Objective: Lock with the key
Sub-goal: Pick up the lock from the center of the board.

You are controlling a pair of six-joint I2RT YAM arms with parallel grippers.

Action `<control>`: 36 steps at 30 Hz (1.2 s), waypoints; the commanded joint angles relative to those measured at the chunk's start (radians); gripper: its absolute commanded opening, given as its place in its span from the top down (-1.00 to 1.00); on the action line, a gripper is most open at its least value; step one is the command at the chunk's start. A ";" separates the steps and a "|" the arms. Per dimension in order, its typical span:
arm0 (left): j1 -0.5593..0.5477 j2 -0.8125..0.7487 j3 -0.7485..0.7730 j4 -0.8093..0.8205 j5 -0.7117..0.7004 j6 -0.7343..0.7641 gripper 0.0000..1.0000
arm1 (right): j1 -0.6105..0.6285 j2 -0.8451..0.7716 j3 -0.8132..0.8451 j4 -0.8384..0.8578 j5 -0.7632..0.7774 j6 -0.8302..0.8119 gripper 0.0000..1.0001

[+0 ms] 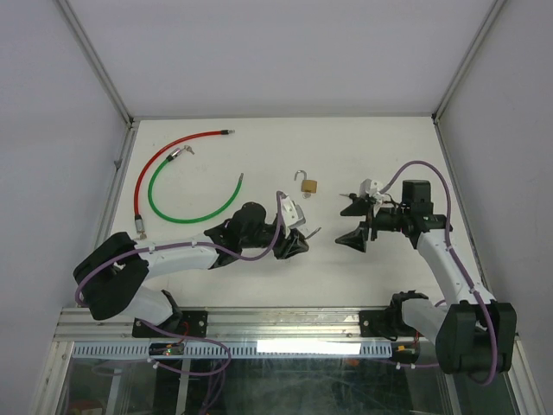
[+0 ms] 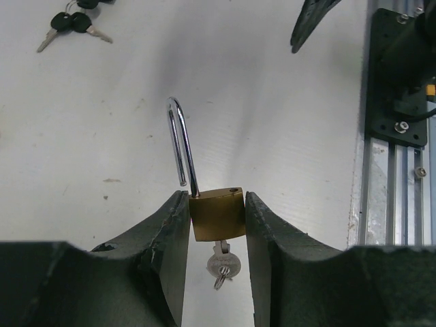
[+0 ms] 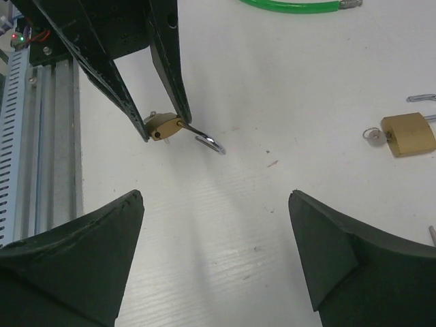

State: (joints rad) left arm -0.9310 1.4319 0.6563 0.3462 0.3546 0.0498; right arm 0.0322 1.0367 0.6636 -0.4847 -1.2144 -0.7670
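A brass padlock (image 2: pixel 216 214) is clamped by its sides between the fingers of my left gripper (image 2: pixel 216 197), which is shut on it. Its steel shackle (image 2: pixel 180 146) stands open, pointing away from the gripper. A silver key (image 2: pixel 221 262) sits in the keyhole at the lock's underside. From the right wrist view the same padlock (image 3: pixel 163 126) shows in the left fingers, well above the table. My right gripper (image 3: pixel 216 204) is open and holds nothing, facing the lock from a short distance. From above, the left gripper (image 1: pixel 298 235) and right gripper (image 1: pixel 350 222) face each other.
A second brass padlock (image 1: pixel 307 183) with its own key (image 3: pixel 372 134) lies further back on the table. Black-headed keys (image 2: pixel 68 24) lie near the right gripper. A red cable (image 1: pixel 164 160) and a green cable (image 1: pixel 194 207) curve at the back left. An aluminium rail (image 1: pixel 285 324) runs along the near edge.
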 commanded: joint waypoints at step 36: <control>-0.011 0.030 0.033 0.181 0.341 0.042 1.00 | 0.191 0.078 0.019 -0.157 -0.049 -0.360 0.36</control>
State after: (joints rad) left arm -0.9306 1.4830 0.6670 0.4259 0.6575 0.0902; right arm 0.2142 1.1168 0.6636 -0.6464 -1.2423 -1.0950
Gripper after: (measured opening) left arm 0.348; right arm 0.351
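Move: The lock is already pinched in the left hand's pads, its open shackle sticking out rightward. From that hand the open right gripper is about 9 cm right, 3 cm ahead and 4 cm up. From the right hand the lock lies some 9 cm left, 3 cm back and 4 cm below; a brass padlock on the board is about 11 cm ahead, 6 cm left and 14 cm down; black keys lie 6 cm ahead, 6 cm right, equally low. The lock, still pinched by its body, is carried back about 4 cm and slightly right by the left hand, which turns some 15 degrees clockwise. To meet the shackle the right hand comes back, left and a little down, about 6 cm in all, turning counter-clockwise and narrowing its fingers from nearly wide open to about a third around the shackle's free end, without a visible touch. ##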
